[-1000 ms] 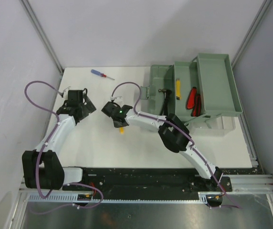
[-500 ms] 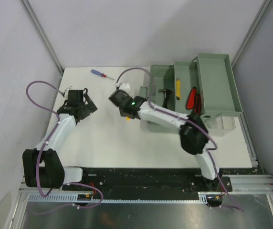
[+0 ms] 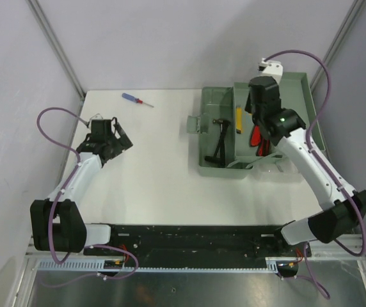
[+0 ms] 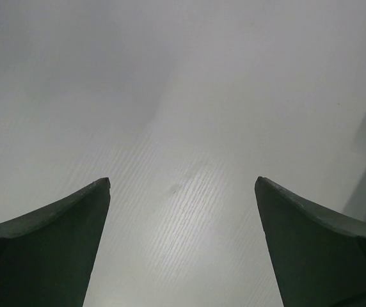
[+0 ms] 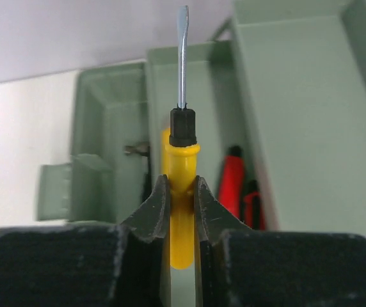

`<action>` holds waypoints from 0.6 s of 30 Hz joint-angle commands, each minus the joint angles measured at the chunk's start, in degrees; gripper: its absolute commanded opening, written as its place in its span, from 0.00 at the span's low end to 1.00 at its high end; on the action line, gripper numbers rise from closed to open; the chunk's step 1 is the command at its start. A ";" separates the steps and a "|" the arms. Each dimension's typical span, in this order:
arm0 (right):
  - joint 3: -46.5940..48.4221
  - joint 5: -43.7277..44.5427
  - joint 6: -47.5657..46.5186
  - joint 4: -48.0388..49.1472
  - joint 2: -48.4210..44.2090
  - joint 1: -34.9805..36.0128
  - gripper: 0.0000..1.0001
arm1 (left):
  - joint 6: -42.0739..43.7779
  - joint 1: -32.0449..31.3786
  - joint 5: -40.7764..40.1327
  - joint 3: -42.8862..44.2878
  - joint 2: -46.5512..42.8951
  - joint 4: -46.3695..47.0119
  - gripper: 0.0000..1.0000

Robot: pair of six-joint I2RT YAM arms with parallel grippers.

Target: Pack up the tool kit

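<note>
The open grey-green toolbox (image 3: 216,163) stands at the table's right. Inside it lie a small hammer (image 3: 221,135), a yellow knife (image 3: 238,119) and red knives (image 3: 257,134). My right gripper (image 3: 258,97) hovers over the box. In the right wrist view that gripper (image 5: 182,187) is shut on the yellow handle of a flat-blade screwdriver (image 5: 180,158), whose blade points away, with the toolbox (image 5: 106,115) and red knives (image 5: 232,182) below. My left gripper (image 3: 120,135) rests low over the table's left side. Its jaws (image 4: 183,182) are wide open over bare table.
A blue-handled screwdriver (image 3: 135,99) with a red collar lies on the white table (image 3: 157,185) at the back left. The toolbox's tray part (image 3: 292,109) stands raised along the right wall. Aluminium frame posts (image 3: 55,45) rise at the table's back corners.
My right arm has swung from the table's middle to above the toolbox, carrying the yellow screwdriver. The left arm has stayed where it was.
</note>
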 commanded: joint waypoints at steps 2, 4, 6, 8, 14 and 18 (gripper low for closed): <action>-6.04 -4.13 -7.60 2.75 -4.81 -8.33 0.00 | 1.37 0.28 2.86 0.76 0.61 2.66 0.99; -7.51 -5.28 -7.26 2.36 -5.81 -12.03 0.00 | 1.36 0.32 3.51 0.79 0.76 2.76 0.99; -8.60 -6.03 -6.07 1.82 -6.52 -15.64 0.00 | 1.45 0.32 3.94 0.75 0.76 2.88 0.99; -9.29 -7.54 -4.57 1.27 -7.11 -18.92 0.00 | 1.56 0.26 4.13 0.68 0.62 3.10 0.99; -11.00 -11.03 -5.26 1.90 -6.87 -23.63 0.00 | 1.55 0.32 4.77 0.89 1.17 3.33 0.99; -11.67 -11.00 -4.75 0.73 -3.82 -24.83 0.07 | 1.18 0.25 5.68 1.44 1.88 3.45 0.99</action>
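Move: The right hand, holding the yellow screwdriver, has the empty right tray some 19 cm to its right, 4 cm ahead and 18 cm below. Under the hand, roughly 27 cm down, the yellow knife lies 4 cm ahead and 1 cm left; the red knife lies 6 cm right, level with the hand. The hammer is 8 cm left, 3 cm back, 31 cm down. From the left hand the right tray is about 68 cm right, 10 ahead. The right hand carries the gripped yellow screwdriver about 15 cm right, sinking 5 cm, towards the right tray. ##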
